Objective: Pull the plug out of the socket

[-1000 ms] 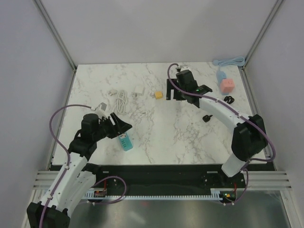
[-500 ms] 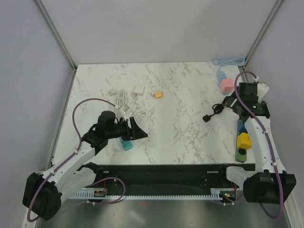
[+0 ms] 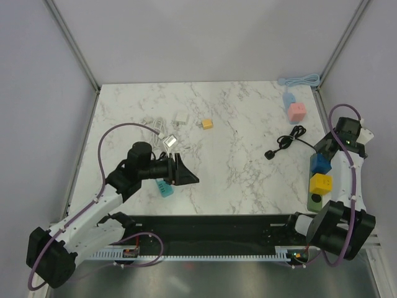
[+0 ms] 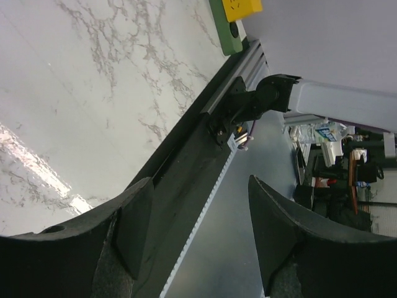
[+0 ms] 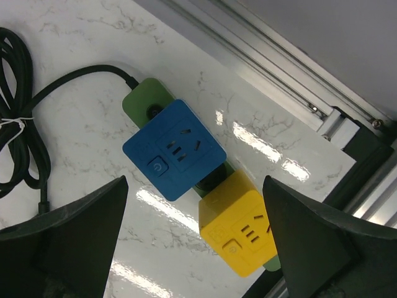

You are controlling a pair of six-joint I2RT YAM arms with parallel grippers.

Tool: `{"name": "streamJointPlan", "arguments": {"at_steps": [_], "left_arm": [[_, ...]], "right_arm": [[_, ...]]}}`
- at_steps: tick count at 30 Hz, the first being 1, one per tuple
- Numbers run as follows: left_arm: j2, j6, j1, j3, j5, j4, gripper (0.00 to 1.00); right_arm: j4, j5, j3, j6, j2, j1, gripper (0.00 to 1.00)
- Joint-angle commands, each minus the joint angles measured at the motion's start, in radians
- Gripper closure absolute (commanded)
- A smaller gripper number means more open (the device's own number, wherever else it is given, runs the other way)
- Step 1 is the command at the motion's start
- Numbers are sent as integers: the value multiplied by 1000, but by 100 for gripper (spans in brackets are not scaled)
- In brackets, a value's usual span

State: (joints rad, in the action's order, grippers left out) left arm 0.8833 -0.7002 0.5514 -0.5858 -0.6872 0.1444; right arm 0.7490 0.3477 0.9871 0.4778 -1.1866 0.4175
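A green socket strip (image 3: pixel 316 200) lies along the table's right edge, shown also in the right wrist view as the green strip (image 5: pixel 139 100). Two cube plugs sit in it: a blue cube (image 3: pixel 321 163) (image 5: pixel 174 149) and a yellow cube (image 3: pixel 321 183) (image 5: pixel 239 223). Its black cord (image 3: pixel 288 138) (image 5: pixel 18 124) coils to the left. My right gripper (image 3: pixel 327 144) (image 5: pixel 195 179) hangs open above the two cubes, touching neither. My left gripper (image 3: pixel 186 177) (image 4: pixel 200 180) is open and empty at the near left, pointing rightward across the table.
A teal block (image 3: pixel 164 187) lies under the left arm. White cables (image 3: pixel 158 128), a white adapter (image 3: pixel 181 117) and a small yellow cube (image 3: pixel 207 124) lie at the back left. A pink cube (image 3: pixel 296 112) and a light blue cable (image 3: pixel 298 80) are at the back right.
The right arm swung from the far middle of the table to the right edge above the socket strip, its jaws widening. The left gripper shifted rightward over the teal block.
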Motion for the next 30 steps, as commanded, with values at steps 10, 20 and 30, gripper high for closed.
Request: {"name": "streamJointPlan", "arguments": {"at_steps": [10, 20, 30], "left_arm": [[23, 91, 39, -66, -54, 44, 30], [46, 113, 39, -82, -38, 78, 30], [60, 114, 41, -89, -23, 76, 30]], "right_arm": [[-194, -173, -159, -74, -79, 26, 2], [-204, -82, -185, -56, -120, 26, 2], [-201, -24, -142, -84, -145, 7, 2]]}}
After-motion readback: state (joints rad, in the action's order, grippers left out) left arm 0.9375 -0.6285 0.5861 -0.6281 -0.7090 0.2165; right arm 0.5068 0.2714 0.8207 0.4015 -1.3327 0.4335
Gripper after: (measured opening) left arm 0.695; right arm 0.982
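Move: Nearly straight beneath the right hand, the blue plug on the green socket lies about 10 cm down and only 1 to 2 cm farther out. The yellow plug sits on the same socket some 8 cm nearer the base than the blue one, in line with it; the black cable coil lies about 12 cm ahead of the hand and 10 cm to its left, flat on the table. From the idle left hand the blue plug is roughly 47 cm to the right, 11 cm ahead and 14 cm lower. Sinking onto the blue plug with its fingers still wide open, the right hand goes about 7.5 cm down, quickly at first and then slower, swaying a couple of centimetres left and back again on the way. The wrist tips only a few degrees. The open fingertips come down close to the plug's top; a touch can't be made out. ##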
